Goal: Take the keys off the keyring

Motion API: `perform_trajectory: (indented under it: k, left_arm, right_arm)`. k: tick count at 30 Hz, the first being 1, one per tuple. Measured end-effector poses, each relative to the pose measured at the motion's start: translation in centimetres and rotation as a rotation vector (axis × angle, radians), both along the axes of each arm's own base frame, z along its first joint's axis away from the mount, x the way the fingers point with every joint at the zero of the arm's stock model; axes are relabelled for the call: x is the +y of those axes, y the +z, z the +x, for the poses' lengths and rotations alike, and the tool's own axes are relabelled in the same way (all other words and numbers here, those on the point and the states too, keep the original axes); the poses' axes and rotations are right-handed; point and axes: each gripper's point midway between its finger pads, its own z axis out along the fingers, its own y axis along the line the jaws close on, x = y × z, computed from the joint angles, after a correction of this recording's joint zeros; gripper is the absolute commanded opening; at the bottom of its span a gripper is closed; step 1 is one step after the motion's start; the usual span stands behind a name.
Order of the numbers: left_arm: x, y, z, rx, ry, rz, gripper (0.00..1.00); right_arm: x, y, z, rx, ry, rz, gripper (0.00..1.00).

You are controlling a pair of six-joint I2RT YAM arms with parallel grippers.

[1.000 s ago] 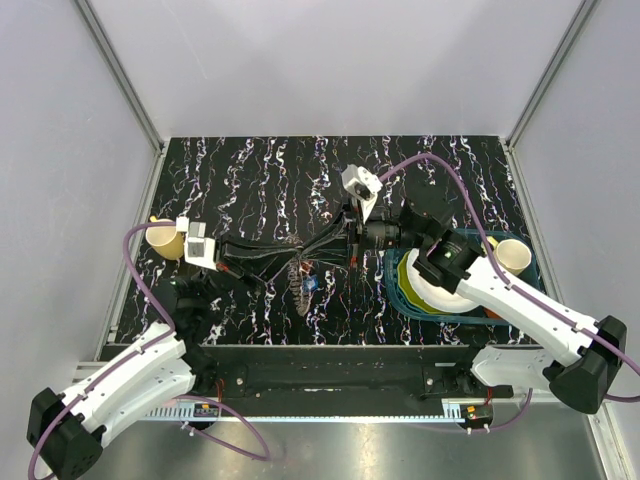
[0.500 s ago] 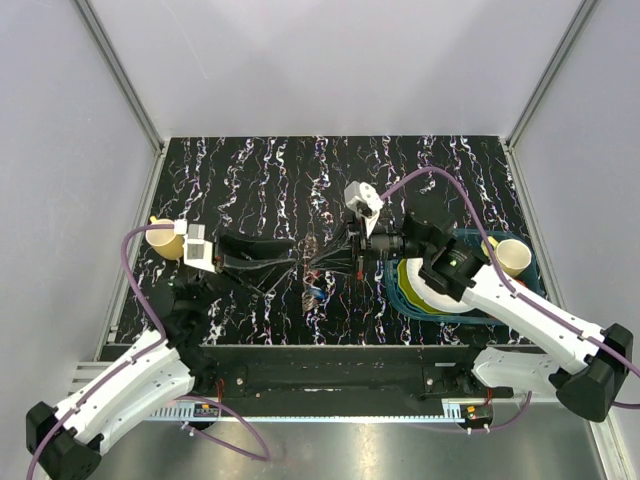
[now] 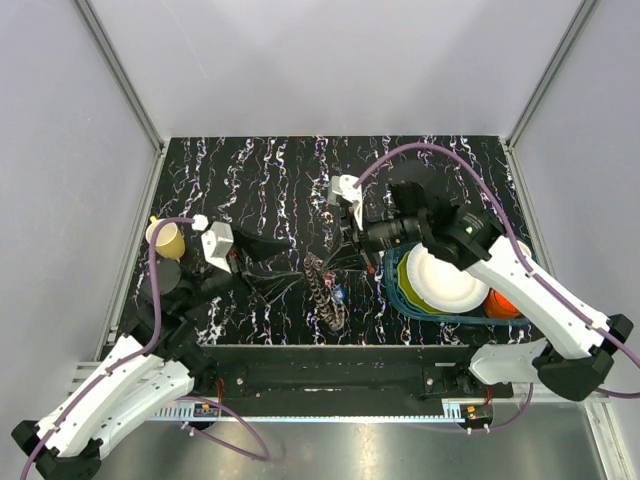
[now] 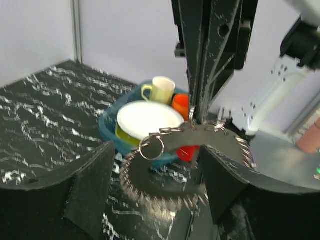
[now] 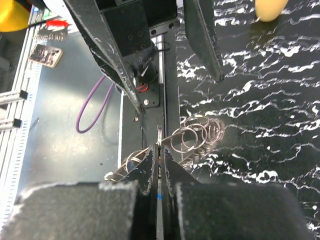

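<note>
The keyring [image 3: 325, 290] is a silvery toothed ring hanging on edge from my right gripper [image 3: 340, 262], just above the table near its front middle. In the right wrist view my right gripper [image 5: 160, 150] is shut on the ring's edge, with several small loose rings [image 5: 200, 134] beside it and a blue speck [image 5: 159, 196] between the fingers. In the left wrist view the keyring [image 4: 150, 192] hangs between the spread fingers of my open left gripper [image 4: 157, 157], touching neither. A red key head [image 4: 187, 152] shows behind the ring. A blue key head [image 3: 340, 293] shows in the top view.
A teal basin [image 3: 392, 290] at the right holds a white plate [image 3: 445, 280] and an orange cup [image 3: 500, 303]. A yellow cup [image 3: 165, 238] stands at the left edge. The table's front edge and the metal rail lie just below the ring.
My left gripper has let go of the ring, opened and drawn back to the left. The ring now hangs from my right gripper alone, lower and turned on edge.
</note>
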Motion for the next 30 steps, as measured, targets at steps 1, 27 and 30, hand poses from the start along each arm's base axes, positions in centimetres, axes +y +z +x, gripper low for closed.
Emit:
perform_trajectory:
  k: [1, 27, 30]
  left_arm:
    - [-0.1, -0.4, -0.1, 0.004, -0.008, 0.029, 0.65]
    - [-3.7, -3.5, -4.2, 0.235, -0.424, 0.107, 0.4]
    - [-3.9, -3.2, -4.2, 0.237, -0.443, 0.097, 0.38]
  right_arm:
    - [0.0, -0.1, 0.0, 0.01, 0.006, -0.024, 0.0]
    - [-0.8, -4.1, -1.8, 0.155, 0.157, -0.222, 0.0]
    - [-0.6, -4.2, -1.6, 0.149, 0.162, -0.224, 0.0]
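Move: About 7 cm to the left hand's right and 5 cm back, roughly 2 cm lower, lies the middle of the keyring; its blue key hangs some 9 cm right, 6 cm back and 4 cm below that hand. The keyring is already pinched by a small wire loop in the right fingers, its middle about 4 cm back from the right hand and 3 cm below, level with it sideways. Drawing back and right towards the pinched loop, about 4 cm each way, the left hand also sinks some 3 cm, swings clockwise about 25 degrees until its fingers point straight across, and narrows its gap without shutting. The right hand keeps its pinch, lowers the keyring about 4 cm early on and tips its fingers farther down, then nearly holds still. ##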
